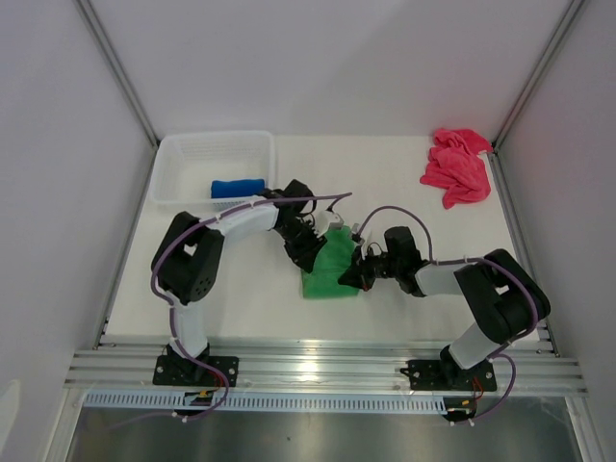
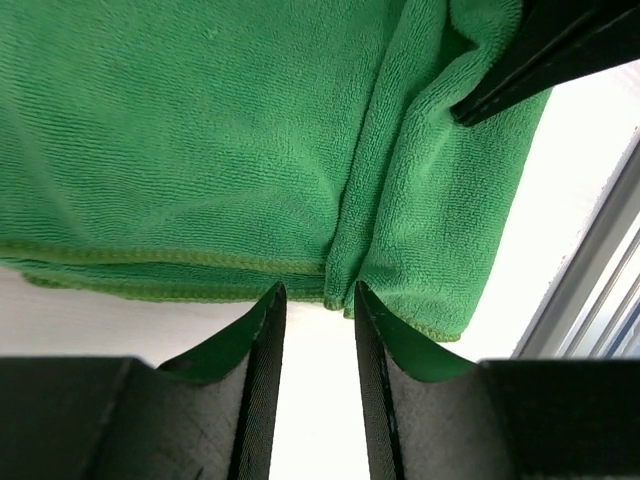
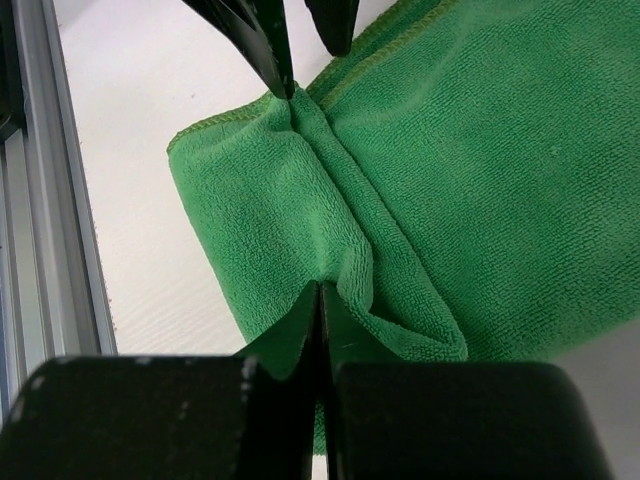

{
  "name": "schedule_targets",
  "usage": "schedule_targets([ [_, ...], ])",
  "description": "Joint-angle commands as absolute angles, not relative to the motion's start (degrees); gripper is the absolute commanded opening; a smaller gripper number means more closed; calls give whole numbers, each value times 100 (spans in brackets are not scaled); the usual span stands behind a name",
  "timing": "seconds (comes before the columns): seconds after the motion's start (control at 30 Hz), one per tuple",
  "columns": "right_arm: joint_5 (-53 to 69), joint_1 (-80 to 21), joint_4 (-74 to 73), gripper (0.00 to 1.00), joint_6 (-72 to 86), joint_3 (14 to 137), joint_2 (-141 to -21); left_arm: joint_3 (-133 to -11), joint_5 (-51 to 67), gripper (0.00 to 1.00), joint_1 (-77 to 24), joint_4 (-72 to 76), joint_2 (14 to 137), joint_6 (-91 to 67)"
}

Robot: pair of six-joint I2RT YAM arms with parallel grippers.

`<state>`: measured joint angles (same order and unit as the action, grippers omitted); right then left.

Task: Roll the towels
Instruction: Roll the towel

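The green towel lies folded on the white table between both arms, with a raised ridge running across it. My left gripper is open at the towel's edge, its fingertips either side of the ridge's end with that end showing between them. My right gripper is shut on the other end of that ridge. In the top view the left gripper and right gripper face each other over the towel. The blue towel lies rolled in the basket. The pink towel lies crumpled at the back right.
A white plastic basket stands at the back left, close behind my left arm. An aluminium rail runs along the near table edge. White walls close in the table on three sides.
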<state>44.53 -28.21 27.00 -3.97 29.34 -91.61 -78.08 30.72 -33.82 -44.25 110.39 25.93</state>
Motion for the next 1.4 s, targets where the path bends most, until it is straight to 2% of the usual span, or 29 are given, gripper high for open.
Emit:
schedule_targets([
  [0.0,4088,-2786,2786,0,-256,2962,-9308,-8077,2945,37,-3331,-4500,10627,2689],
  [0.23,3859,-2786,2804,0,-27,3050,-9343,-8060,2752,42,-3708,-4596,9862,3549],
  [0.33,3797,-2795,2751,0,114,3094,-9334,-7639,2400,43,-4305,-4553,9608,4199],
  [0.47,3718,-2839,2795,0,88,3015,-9246,-6733,2031,50,-4895,-3868,9396,4737],
  [0.8,3691,-2927,2725,0,26,2988,-9158,-6390,1284,55,-5291,-3182,9764,4606],
  [1.13,3709,-2927,2637,0,-176,2997,-9184,-6389,1442,64,-5414,-3339,9992,4114],
  [1.37,3744,-2874,2532,0,-211,3023,-9150,-6171,986,65,-5423,-3121,10222,4016],
])
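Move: The left end of the green towel's folded near strip lies about 5 cm back from the left hand, 3 cm to its right and 3 cm below. The towel's flat part spreads ahead of the strip, its middle some 5 cm ahead and 6 cm right of the left hand. The right fingertips rest on the strip about 11 cm right of that hand and 4 cm nearer. From the right hand the strip's left end is some 8 cm left and 1 cm back. Rising about 6 cm off the left end of the crease, the left hand arcs back and a little right over the near strip, turning about 30 degrees clockwise, then sinks some 8 cm to it. Its fingers keep opening to about two thirds, one coming down in the crease, the other just off the strip's near edge. The right hand keeps its shut fingertips on the strip, easing about 1 cm forward early on. ##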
